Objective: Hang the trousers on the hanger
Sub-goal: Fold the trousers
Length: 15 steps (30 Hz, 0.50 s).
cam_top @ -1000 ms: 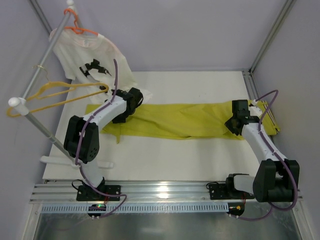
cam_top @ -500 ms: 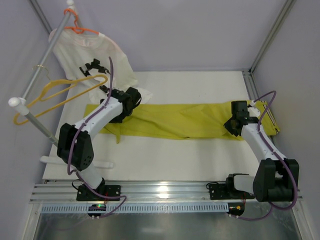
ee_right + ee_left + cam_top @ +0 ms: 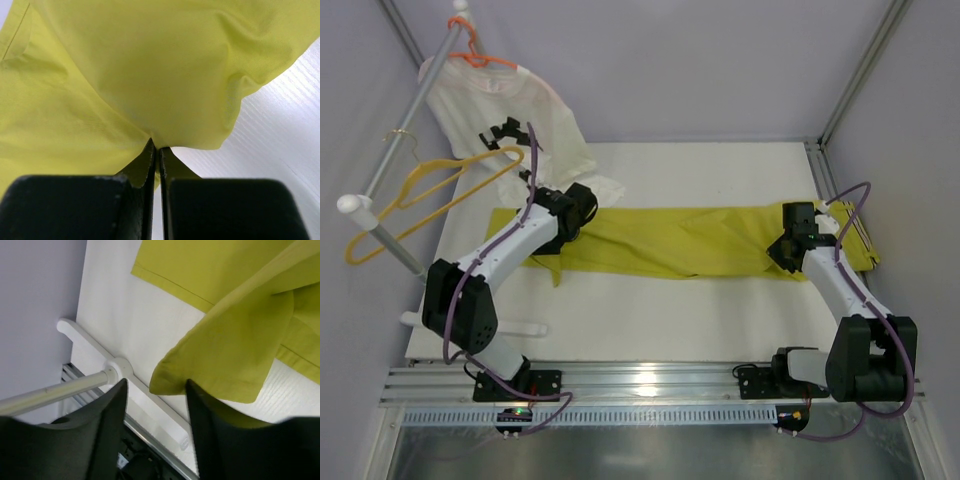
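Note:
The yellow-green trousers (image 3: 690,240) lie stretched left to right across the white table (image 3: 700,320). My right gripper (image 3: 785,250) is shut on a pinch of their cloth near the right end; in the right wrist view the fabric (image 3: 125,75) bunches at the closed gripper (image 3: 159,150). My left gripper (image 3: 565,222) hovers over the trousers' left end, open and empty. In the left wrist view a folded corner of the trousers (image 3: 225,355) lies just beyond that gripper (image 3: 156,390), not between the fingers. The thin yellow hanger (image 3: 430,195) hangs tilted from the rail, left of the left arm.
A metal rail (image 3: 395,150) runs along the left side, its white stand (image 3: 115,367) at the table's near-left corner. A white T-shirt with black print (image 3: 510,120) hangs from an orange hanger (image 3: 480,58) at the back left. Frame posts stand at the back right.
The left arm's elbow has swung left while its gripper stayed over the trousers' left end. The yellow hanger has swung, right tip up and left end down. The right arm is unchanged.

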{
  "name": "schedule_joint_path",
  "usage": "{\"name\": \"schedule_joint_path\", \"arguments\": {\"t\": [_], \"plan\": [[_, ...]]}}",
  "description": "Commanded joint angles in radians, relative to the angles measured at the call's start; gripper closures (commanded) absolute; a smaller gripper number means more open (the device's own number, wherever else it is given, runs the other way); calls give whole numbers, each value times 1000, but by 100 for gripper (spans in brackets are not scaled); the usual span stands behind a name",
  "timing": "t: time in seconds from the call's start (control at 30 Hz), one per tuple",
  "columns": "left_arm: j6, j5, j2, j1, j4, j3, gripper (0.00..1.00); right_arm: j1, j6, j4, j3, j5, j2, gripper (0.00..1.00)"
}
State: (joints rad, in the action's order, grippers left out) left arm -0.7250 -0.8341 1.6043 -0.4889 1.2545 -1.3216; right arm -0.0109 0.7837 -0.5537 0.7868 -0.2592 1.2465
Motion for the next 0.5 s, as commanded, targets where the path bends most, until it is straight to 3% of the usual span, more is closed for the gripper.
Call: {"name": "schedule_joint_path", "arguments": {"t": [0.0, 0.1, 0.17, 0.27, 0.3, 0.37, 0.47], "plan": [[9, -6, -18, 10, -69, 15, 54, -4, -17, 21, 8, 2, -16, 96], [-10, -130, 60, 27, -20, -37, 91, -4, -11, 20, 0, 3, -30, 96], [-30, -230, 138, 27, 67, -126, 99, -4, -8, 32, -11, 14, -38, 96], [-100, -428, 265, 27, 172, -241, 99, -4, -6, 50, -32, 34, -41, 96], [-131, -519, 308, 29, 275, -328, 99, -4, -6, 57, -43, 37, -39, 96], [-227, -586, 426, 32, 377, -407, 100, -4, -4, 63, -53, 44, -45, 96], [-189, -625, 488, 59, 405, -479, 99, -4, -11, 69, -58, 55, -51, 96]]}}
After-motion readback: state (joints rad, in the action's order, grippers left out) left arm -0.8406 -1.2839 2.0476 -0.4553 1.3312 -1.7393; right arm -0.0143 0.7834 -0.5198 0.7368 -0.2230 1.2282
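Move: The raised fold edge of the trousers is already between my open left fingers, about 1 cm ahead and 1 cm to the left. The trousers' left end lies some 9 cm ahead and 13 cm left, roughly 14 cm below; the white shirt's lower edge lies about 16 cm straight ahead, 12 cm down. The fold edge is about 54 cm left of my right hand, level with it and perhaps 5 cm higher. I shut my left fingers on the fold edge almost where they are, then carry the pinched cloth forward, quickening, about 11 cm towards the white shirt and slightly up, while the wrist swings the fingers some 25 degrees up towards level. My right hand keeps its pinch on the other end, easing down barely 1 cm. ##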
